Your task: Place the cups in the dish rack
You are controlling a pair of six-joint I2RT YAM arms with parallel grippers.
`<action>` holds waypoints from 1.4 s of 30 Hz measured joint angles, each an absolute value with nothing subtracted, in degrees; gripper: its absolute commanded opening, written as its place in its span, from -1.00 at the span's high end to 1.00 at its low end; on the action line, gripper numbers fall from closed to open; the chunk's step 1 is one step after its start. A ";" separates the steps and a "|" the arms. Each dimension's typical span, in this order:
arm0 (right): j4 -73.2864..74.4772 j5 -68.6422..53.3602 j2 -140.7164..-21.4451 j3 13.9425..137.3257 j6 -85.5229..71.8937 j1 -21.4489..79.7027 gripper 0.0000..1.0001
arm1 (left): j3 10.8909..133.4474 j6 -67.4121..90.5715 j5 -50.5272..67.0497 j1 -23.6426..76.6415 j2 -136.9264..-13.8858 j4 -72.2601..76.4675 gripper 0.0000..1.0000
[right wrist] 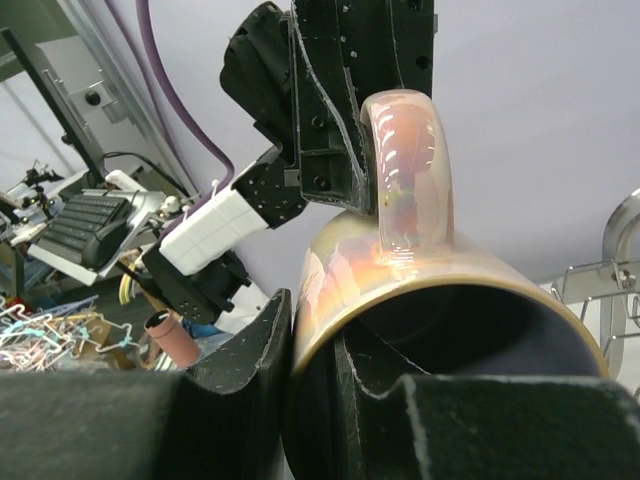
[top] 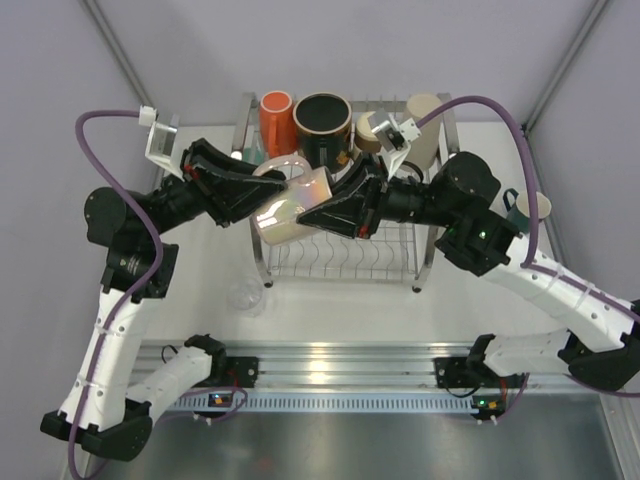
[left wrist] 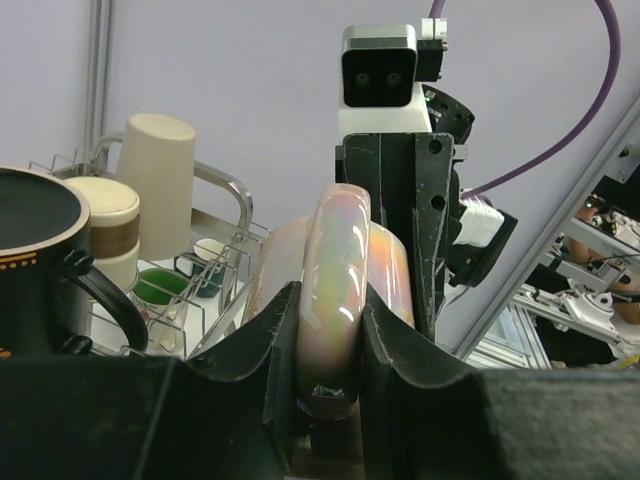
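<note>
A pink iridescent mug [top: 290,208] hangs on its side over the dish rack [top: 345,262], held from both ends. My left gripper [top: 276,182] is shut on its handle [left wrist: 338,290], one jaw pressed against each side. My right gripper [top: 316,214] is shut on the mug's rim wall [right wrist: 420,290], one finger inside and one outside. On the rack's back tier stand an orange cup [top: 277,120], a large black mug [top: 321,125], a brown-cream paper cup [top: 372,130] and a tall beige cup [top: 425,122]. A green cup [left wrist: 160,290] sits lower in the rack.
A clear glass [top: 245,297] stands on the table in front of the rack's left corner. Another cup [top: 524,207] stands at the right, behind my right arm. The two arms meet above the rack's front half. A metal rail [top: 330,355] crosses the near edge.
</note>
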State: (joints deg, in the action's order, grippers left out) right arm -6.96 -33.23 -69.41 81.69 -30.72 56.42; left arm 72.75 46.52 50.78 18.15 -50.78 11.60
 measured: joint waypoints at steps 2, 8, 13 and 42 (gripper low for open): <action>-6.70 -32.82 -69.04 81.12 -30.72 56.42 0.67 | 72.62 46.46 50.24 18.17 -50.50 10.02 1.00; -4.93 -31.68 -67.77 80.20 -27.57 56.42 0.22 | 72.64 48.62 48.29 18.55 -50.35 4.71 1.00; -3.22 -31.18 -66.94 79.50 -25.17 56.05 0.21 | 72.62 49.60 47.92 18.55 -50.37 1.80 1.00; -0.86 -33.15 -60.86 70.74 -26.11 55.77 -0.06 | 68.64 57.28 45.45 18.55 -48.07 -4.49 1.00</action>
State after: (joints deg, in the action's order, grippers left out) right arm -0.86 -33.15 -60.86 70.74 -26.11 55.77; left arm 68.64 57.28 45.45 18.55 -48.07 -4.49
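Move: Both hands already hold the pearly mug. Its middle is about 4 cm back, 2 cm right and 4 cm below the left hand, which has the handle; from the right hand, at the rim, it is some 4 cm left, about level in reach and height. On the upper rack, the black mug stands roughly 13 cm ahead, 6 cm right and 8 cm below the left hand, with the orange mug 8 cm to the left of it. Down go both hands by about 5 cm, the left keeping its pinch on the mug's handle and rolling some 25 to 30 degrees, so its forward side tips down. Early on, the right hand spreads its fingers to release the rim, sinks alongside and at the end draws back slightly to the right, one finger still in the mug's mouth. ##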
